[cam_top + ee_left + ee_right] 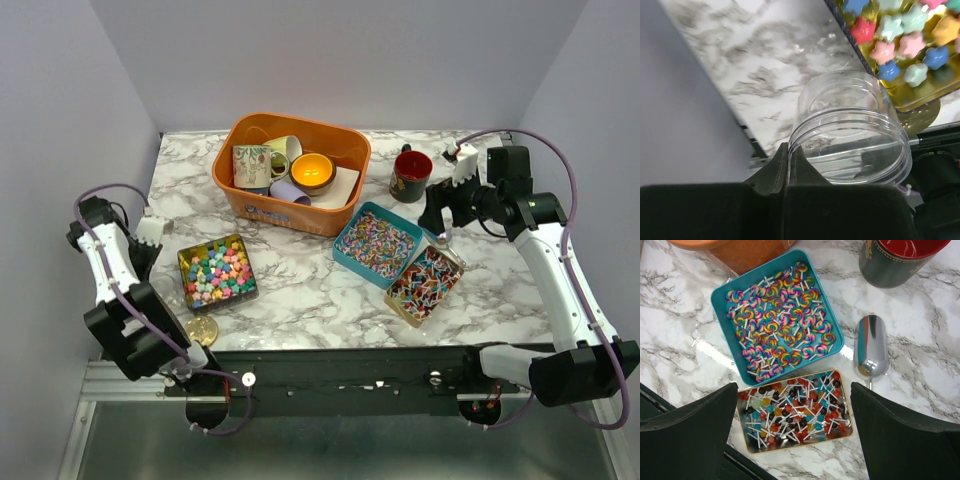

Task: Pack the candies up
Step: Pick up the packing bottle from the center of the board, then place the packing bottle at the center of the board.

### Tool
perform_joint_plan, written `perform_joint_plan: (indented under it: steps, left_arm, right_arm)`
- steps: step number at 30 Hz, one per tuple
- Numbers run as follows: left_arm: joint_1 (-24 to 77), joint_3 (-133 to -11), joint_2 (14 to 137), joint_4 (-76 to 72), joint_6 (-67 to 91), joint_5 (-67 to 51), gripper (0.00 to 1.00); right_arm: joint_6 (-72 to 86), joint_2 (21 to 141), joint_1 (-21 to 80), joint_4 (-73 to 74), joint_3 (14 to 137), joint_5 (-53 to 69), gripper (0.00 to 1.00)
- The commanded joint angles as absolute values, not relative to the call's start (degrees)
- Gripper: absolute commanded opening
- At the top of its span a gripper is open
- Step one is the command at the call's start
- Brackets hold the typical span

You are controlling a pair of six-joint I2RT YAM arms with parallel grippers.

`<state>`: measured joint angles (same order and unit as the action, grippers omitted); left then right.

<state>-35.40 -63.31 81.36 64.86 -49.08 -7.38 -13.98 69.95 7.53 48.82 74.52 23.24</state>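
Note:
Pastel star candies (216,272) (900,30) fill a gold tin at the left of the table. Rainbow swirl lollipops (780,320) lie in a teal tin (343,250). Small round lollipops (795,410) fill a gold tin (425,283) beside it. My left gripper (788,146) (150,232) is shut on the wall of a clear, empty plastic jar (850,130), just left of the star tin. My right gripper (794,390) (450,210) hangs open above the small-lollipop tin with nothing between its fingers.
A metal scoop (870,347) lies right of the teal tin. A dark mug with a red inside (411,175) (895,260) stands behind it. An orange bin (300,127) holding cups sits at the back. A gold disc (201,329) lies near the front edge.

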Motion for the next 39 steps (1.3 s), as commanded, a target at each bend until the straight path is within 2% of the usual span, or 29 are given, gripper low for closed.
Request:
perform_joint_plan:
  steps: [1, 3, 7, 11, 12, 19, 26, 35, 39]
  left_arm:
    - [-29.38, -75.92, 77.43, 76.45, -49.83, -11.07, 0.0]
    - [-26.91, -81.0, 78.31, 80.94, -49.48, -10.73, 0.0]
    - [-19.26, -83.67, 79.45, 85.16, -47.73, -9.4, 0.0]
    - [-8.03, -84.46, 77.52, 85.62, -44.58, -16.25, 0.0]
    - [-0.6, -83.68, 76.21, 84.82, -41.6, -17.04, 0.0]
    - [32.11, -77.52, 75.4, 74.98, -25.69, -14.6, 0.0]
    - [43.49, -77.43, 84.19, 67.69, -18.82, -9.93, 0.0]
    - [50.27, -77.61, 94.92, 59.08, -11.61, -9.23, 0.0]
    - [50.89, -75.68, 96.42, 55.73, -9.94, -7.3, 0.06]
  right_arm:
    - [-13.01, 69.43, 7.82, 45.79, 72.78, 22.06, 1.0]
    - [-12.92, 69.08, 7.91, 45.09, 71.81, 22.06, 1.0]
    - [-13.01, 67.68, 7.82, 44.21, 69.96, 21.62, 1.0]
    - [-12.66, 65.48, 7.82, 44.03, 67.94, 20.39, 1.0]
    - [-12.66, 64.61, 7.74, 44.12, 67.5, 20.04, 1.0]
    - [-10.9, 62.23, 7.56, 42.28, 64.16, 10.4, 1.0]
    - [-12.83, 61.7, 7.21, 42.1, 63.46, 1.5, 1.0]
    - [-14.4, 57.84, 6.94, 39.29, 60.47, -2.01, 1.0]
    - [-15.47, 56.43, 6.24, 39.11, 58.63, -4.92, 1.0]
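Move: The left hand already has the clear packing bottle by its rim; the bare centre of the board lies about 39 cm to its right, 2 cm back and 12 cm below. The star-candy tray is some 16 cm right, level, 11 cm below; the teal lollipop tray roughly 55 cm right, 9 cm ahead, 11 cm below. From the right hand that bare centre is about 26 cm left, 14 cm back, 26 cm below. Left hand lifts pinched bottle, swings clockwise about 39 cm right over star candies, lowers; right hand shifts right. ##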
